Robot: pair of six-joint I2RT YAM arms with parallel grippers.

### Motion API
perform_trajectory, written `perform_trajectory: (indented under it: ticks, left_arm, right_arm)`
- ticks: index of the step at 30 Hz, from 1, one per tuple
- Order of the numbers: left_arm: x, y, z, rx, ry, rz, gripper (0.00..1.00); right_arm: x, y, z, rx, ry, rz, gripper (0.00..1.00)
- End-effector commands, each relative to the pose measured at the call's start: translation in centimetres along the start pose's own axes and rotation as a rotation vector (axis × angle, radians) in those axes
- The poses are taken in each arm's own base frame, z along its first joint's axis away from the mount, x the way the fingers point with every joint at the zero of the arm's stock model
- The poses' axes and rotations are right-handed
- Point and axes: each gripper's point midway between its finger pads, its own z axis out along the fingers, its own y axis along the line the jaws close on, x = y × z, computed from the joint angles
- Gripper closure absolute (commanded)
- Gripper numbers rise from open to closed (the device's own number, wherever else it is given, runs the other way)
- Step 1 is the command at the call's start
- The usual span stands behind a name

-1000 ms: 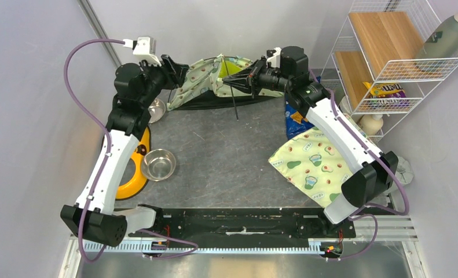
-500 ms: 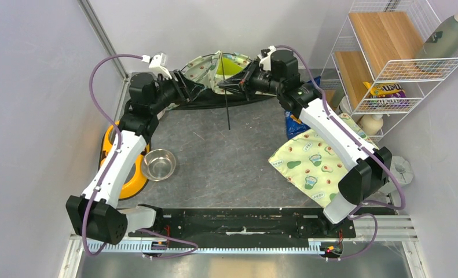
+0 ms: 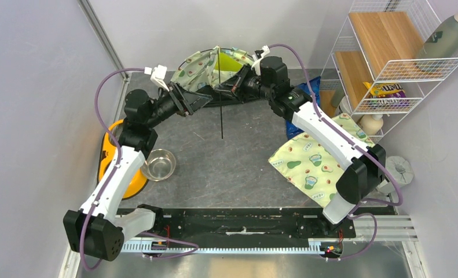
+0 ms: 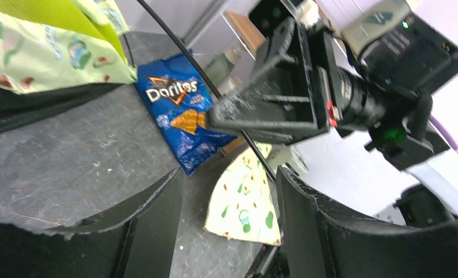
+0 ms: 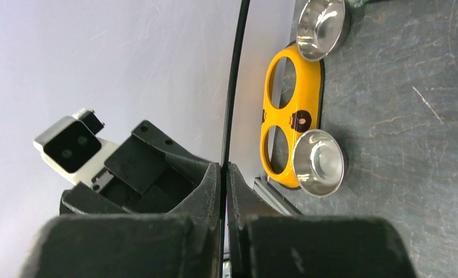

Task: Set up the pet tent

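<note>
The pet tent (image 3: 202, 65) lies half-collapsed at the back of the table, cream avocado-print fabric with a lime panel. A thin black pole (image 3: 221, 116) rises from it and hangs down over the grey table. My right gripper (image 3: 227, 90) is shut on this pole, which shows pinched between its pads in the right wrist view (image 5: 224, 174). My left gripper (image 3: 206, 99) stands open just left of the pole, nothing between its fingers (image 4: 157, 211). In the left wrist view the right gripper (image 4: 273, 110) and the pole (image 4: 174, 43) lie ahead of the open jaws.
A yellow bowl holder (image 3: 122, 174) with a steel bowl (image 3: 158, 164) beside it sits at the left. A blue Doritos bag (image 4: 180, 116) and a flat avocado-print pad (image 3: 310, 165) lie at the right. A wire shelf (image 3: 388, 58) stands at the far right.
The left arm has swung right toward the pole and its jaws have widened a little. The right gripper has moved down with the pole, and the tent fabric has shifted.
</note>
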Motion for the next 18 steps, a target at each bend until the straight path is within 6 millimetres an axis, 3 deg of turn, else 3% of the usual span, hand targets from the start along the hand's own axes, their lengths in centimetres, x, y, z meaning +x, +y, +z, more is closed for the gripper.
perform_trajectory:
  ticks: [1,7,11,13,18]
  left_arm:
    - [1.4,-4.0,-1.1,0.193,0.070,0.034,0.33]
    - [4.0,-4.7,-0.3,0.262,0.147,0.021,0.31]
    - [5.3,-4.2,0.3,0.254,0.179,-0.011,0.34]
    - [6.0,-3.5,0.4,0.240,0.195,-0.026,0.45]
    - [7.7,-1.7,0.3,0.183,0.236,-0.037,0.87]
  right_arm:
    - [-3.3,-1.5,1.5,0.024,-0.158,-0.066,1.00]
    - [-3.1,-1.4,2.3,0.019,-0.161,-0.062,1.00]
    - [-3.1,-1.6,2.6,0.027,-0.169,-0.058,1.00]
    - [-3.2,-1.7,2.7,0.037,-0.174,-0.056,1.00]
    - [-3.4,-1.7,2.7,0.039,-0.182,-0.054,1.00]
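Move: The black tent rod, pinched in my right fingers, crosses in front of my left hand; the stretch I want is about 4 cm back and 6 cm to my left hand's right, a touch lower. My right fingertips are some 5 cm ahead and 6 cm right of my left hand, and the tent stands about 22 cm ahead, 6 cm right and well below. From my right hand, that stretch of rod is about 9 cm back and slightly lower. I bring my open left hand to the right and back, about 6 cm, swinging it some 15 degrees clockwise until the rod lies between the fingers. As the hand sinks about 3 cm, mostly late on, I close them around the rod on the near side of my right hand. My right hand keeps its pinch, easing forward and slightly left by roughly 2 cm. ##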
